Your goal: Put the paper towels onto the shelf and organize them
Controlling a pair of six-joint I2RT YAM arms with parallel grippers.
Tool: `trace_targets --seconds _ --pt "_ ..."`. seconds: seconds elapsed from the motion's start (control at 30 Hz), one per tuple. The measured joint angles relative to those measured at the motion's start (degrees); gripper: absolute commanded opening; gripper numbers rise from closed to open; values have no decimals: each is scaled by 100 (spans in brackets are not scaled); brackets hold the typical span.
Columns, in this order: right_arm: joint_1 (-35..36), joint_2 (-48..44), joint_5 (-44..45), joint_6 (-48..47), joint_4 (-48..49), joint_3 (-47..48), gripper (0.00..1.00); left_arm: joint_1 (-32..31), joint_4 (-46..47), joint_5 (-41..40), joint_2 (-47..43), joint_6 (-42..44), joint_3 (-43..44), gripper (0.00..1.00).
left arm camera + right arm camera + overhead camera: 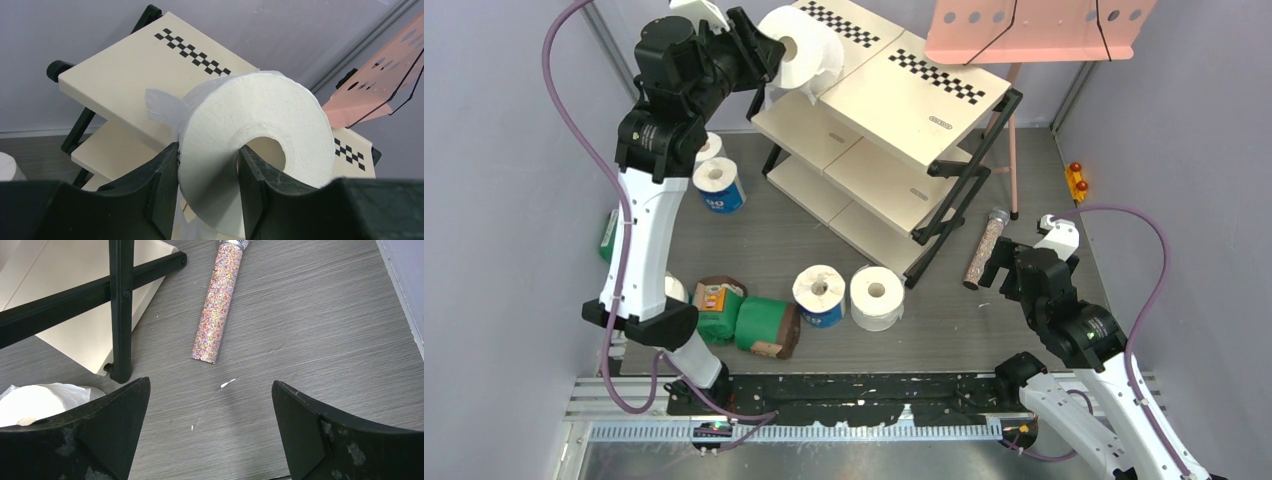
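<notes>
My left gripper (774,55) (208,155) is opening on a plain white paper towel roll (802,48) (260,110), one finger inside its hollow core and the other on its outer wall. The roll hangs at the upper left corner of the shelf (894,110) (125,75), above the top board. On the floor lie a white roll (877,297), a blue roll (820,295), two green rolls (764,325) (717,305) and another blue roll (719,185). My right gripper (1004,265) (210,385) stands open over bare floor, holding nothing.
A thin speckled tube (984,248) (217,305) lies right of the shelf's black leg (121,315). The pink music stand (1034,30) (380,75) rises behind the shelf. A small orange object (1076,180) sits by the right wall. Grey walls enclose the floor.
</notes>
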Motion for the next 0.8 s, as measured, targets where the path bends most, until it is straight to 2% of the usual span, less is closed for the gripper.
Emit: trace_targets --seconds 0.27,0.4,0.63,0.8 --pt "0 0 4 17 0 0 100 0 389 -4 151 -96 22 53" --pt "0 0 20 20 0 0 100 0 612 -26 214 -179 22 60" --pt "0 0 33 20 0 0 100 0 1043 -125 284 -260 22 84" --pt "0 0 42 24 0 0 100 0 1211 -229 262 -118 -26 85"
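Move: My left hand still pinches the tilted roll by its wall, one finger in the core. The standing spot, at the near edge of the top shelf's left board, is for the roll's middle about 11 cm ahead, 4 cm right and 3 cm below. The left board's checkered strip lies some 20 cm ahead and 8 cm right; the right board's middle 5 cm ahead and 21 cm right, both 8 cm lower than the hand. From my right hand the spot is about 30 cm ahead, 38 cm left and 30 cm up. I let go of the roll with my left hand, easing the fingers apart from under half open to nearly full width while I keep going forward over the top shelf's near edge and rise as well, roughly 2.5 cm forward and 3 cm up. The fingertips tip upward by some 10 degrees, and the finger in the core comes free. ##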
